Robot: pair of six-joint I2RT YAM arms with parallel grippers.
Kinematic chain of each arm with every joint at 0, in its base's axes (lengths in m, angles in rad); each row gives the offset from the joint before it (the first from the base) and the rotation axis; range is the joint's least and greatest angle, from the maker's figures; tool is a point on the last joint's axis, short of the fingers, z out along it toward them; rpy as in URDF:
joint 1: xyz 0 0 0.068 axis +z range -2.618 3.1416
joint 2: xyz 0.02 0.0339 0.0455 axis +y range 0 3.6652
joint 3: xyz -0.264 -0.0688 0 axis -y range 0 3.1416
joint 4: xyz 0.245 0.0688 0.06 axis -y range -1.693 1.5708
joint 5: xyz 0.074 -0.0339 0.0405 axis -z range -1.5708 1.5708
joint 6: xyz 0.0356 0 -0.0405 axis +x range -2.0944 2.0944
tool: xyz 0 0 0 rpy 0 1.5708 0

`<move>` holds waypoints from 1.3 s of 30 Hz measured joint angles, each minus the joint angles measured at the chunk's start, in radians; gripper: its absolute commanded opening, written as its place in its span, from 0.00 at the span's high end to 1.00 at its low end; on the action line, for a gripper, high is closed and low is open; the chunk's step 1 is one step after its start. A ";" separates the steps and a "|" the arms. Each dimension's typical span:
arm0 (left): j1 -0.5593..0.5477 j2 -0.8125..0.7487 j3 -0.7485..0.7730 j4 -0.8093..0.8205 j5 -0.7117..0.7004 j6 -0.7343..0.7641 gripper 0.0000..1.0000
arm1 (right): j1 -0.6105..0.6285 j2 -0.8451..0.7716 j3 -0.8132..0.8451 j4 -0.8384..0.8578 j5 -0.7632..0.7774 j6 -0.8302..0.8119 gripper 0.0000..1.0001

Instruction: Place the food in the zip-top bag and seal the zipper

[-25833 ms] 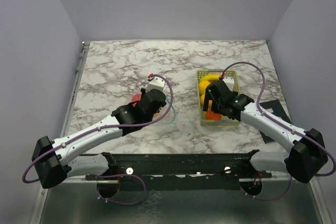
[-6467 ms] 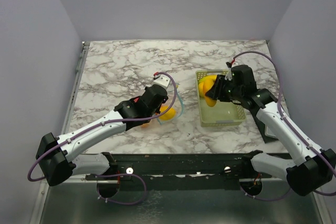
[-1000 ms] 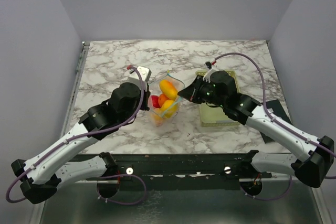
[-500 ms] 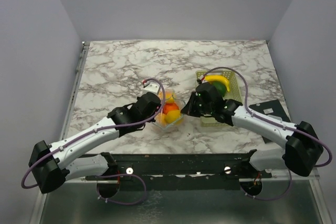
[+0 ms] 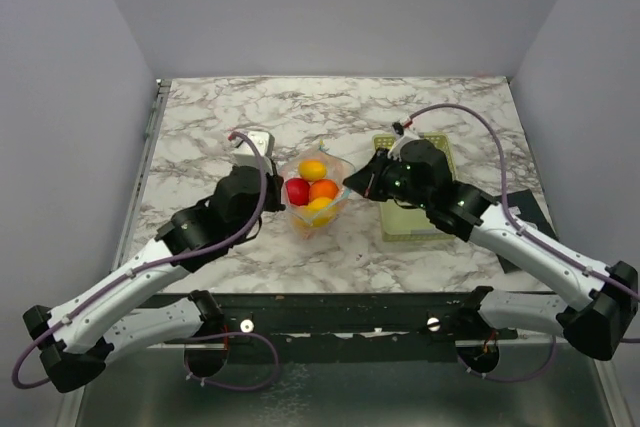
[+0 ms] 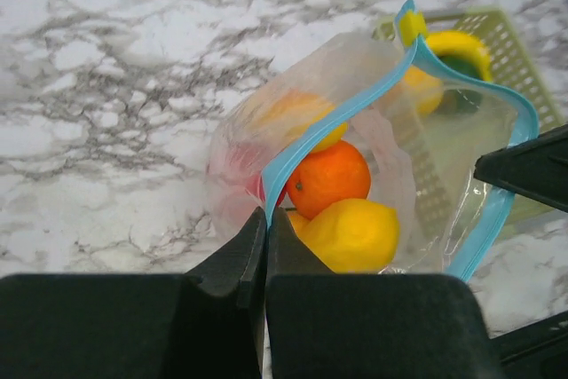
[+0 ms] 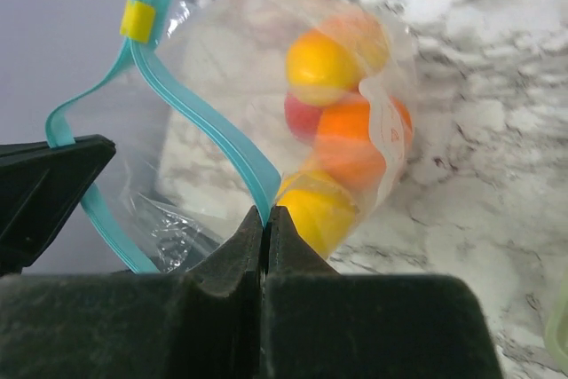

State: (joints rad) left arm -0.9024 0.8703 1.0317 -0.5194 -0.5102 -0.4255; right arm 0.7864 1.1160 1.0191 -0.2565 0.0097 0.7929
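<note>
The clear zip-top bag hangs between my two grippers over the middle of the table. Inside it lie food pieces: two yellow fruits, a red apple and an orange. My left gripper is shut on one side of the blue zipper. My right gripper is shut on the opposite side of the zipper. The bag's mouth gapes open between them. A yellow slider tab sits at the strip's far end. A banana and a dark green piece remain in the basket.
The pale yellow-green slotted basket stands right of the bag, mostly under my right arm. A flat black pad lies at the table's right edge. Grey walls enclose the marble table on three sides.
Both grippers have carried the bag higher. The right arm now covers the basket, hiding the banana in the top view.
</note>
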 measured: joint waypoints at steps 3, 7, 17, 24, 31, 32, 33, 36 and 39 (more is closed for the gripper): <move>0.000 0.042 -0.100 0.002 -0.015 -0.029 1.00 | 0.000 0.071 -0.070 0.017 -0.012 0.006 0.99; 0.000 0.140 -0.196 -0.007 -0.010 -0.068 1.00 | 0.000 0.156 -0.132 0.014 -0.036 0.015 0.99; 0.000 0.069 0.003 -0.029 -0.019 -0.021 1.00 | 0.013 0.073 0.010 -0.045 -0.037 -0.011 0.99; 0.000 0.045 -0.001 -0.010 -0.068 0.008 1.00 | 0.013 0.093 -0.005 -0.002 -0.037 -0.008 0.99; 0.000 0.087 -0.113 -0.029 -0.068 0.011 1.00 | 0.013 0.169 -0.077 -0.003 -0.038 -0.005 0.89; 0.000 0.087 -0.113 -0.027 -0.068 0.014 1.00 | 0.013 0.169 -0.076 -0.002 -0.038 -0.006 0.82; 0.000 0.085 -0.113 -0.026 -0.068 0.019 1.00 | 0.013 0.166 -0.073 -0.003 -0.037 -0.009 0.78; 0.000 0.085 -0.113 -0.024 -0.067 0.031 1.00 | 0.013 0.161 -0.051 -0.017 -0.025 -0.018 0.59; 0.000 0.085 -0.113 -0.020 -0.064 0.044 1.00 | 0.013 0.143 -0.017 -0.053 0.011 -0.038 0.47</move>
State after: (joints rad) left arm -0.9024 0.9550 0.9188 -0.5392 -0.5739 -0.3813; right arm 0.7998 1.2594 1.0023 -0.3096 0.0204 0.7551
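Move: Both hands already pinch the bag's blue zipper lips, mouth open between them. The food heap inside lies about 5 cm ahead of the left hand, 7 cm to its right and some 16 cm below. From the right hand it is about 4 cm ahead, 7 cm to the left and 14 cm below; the yellow zipper tab is roughly 9 cm ahead and 5 cm left, slightly below, and the green basket about 5 cm ahead, 17 cm right and 21 cm below. Down fast together, both hands jolt the bag some 12 cm towards the table, whip it back up almost to the starting height, then bring it down again, more gently, by 8 cm or so. The left hand stops there, its grip on its lip kept; the right opens its fingers nearly halfway, letting go of its lip, and eases up about 2 cm. ##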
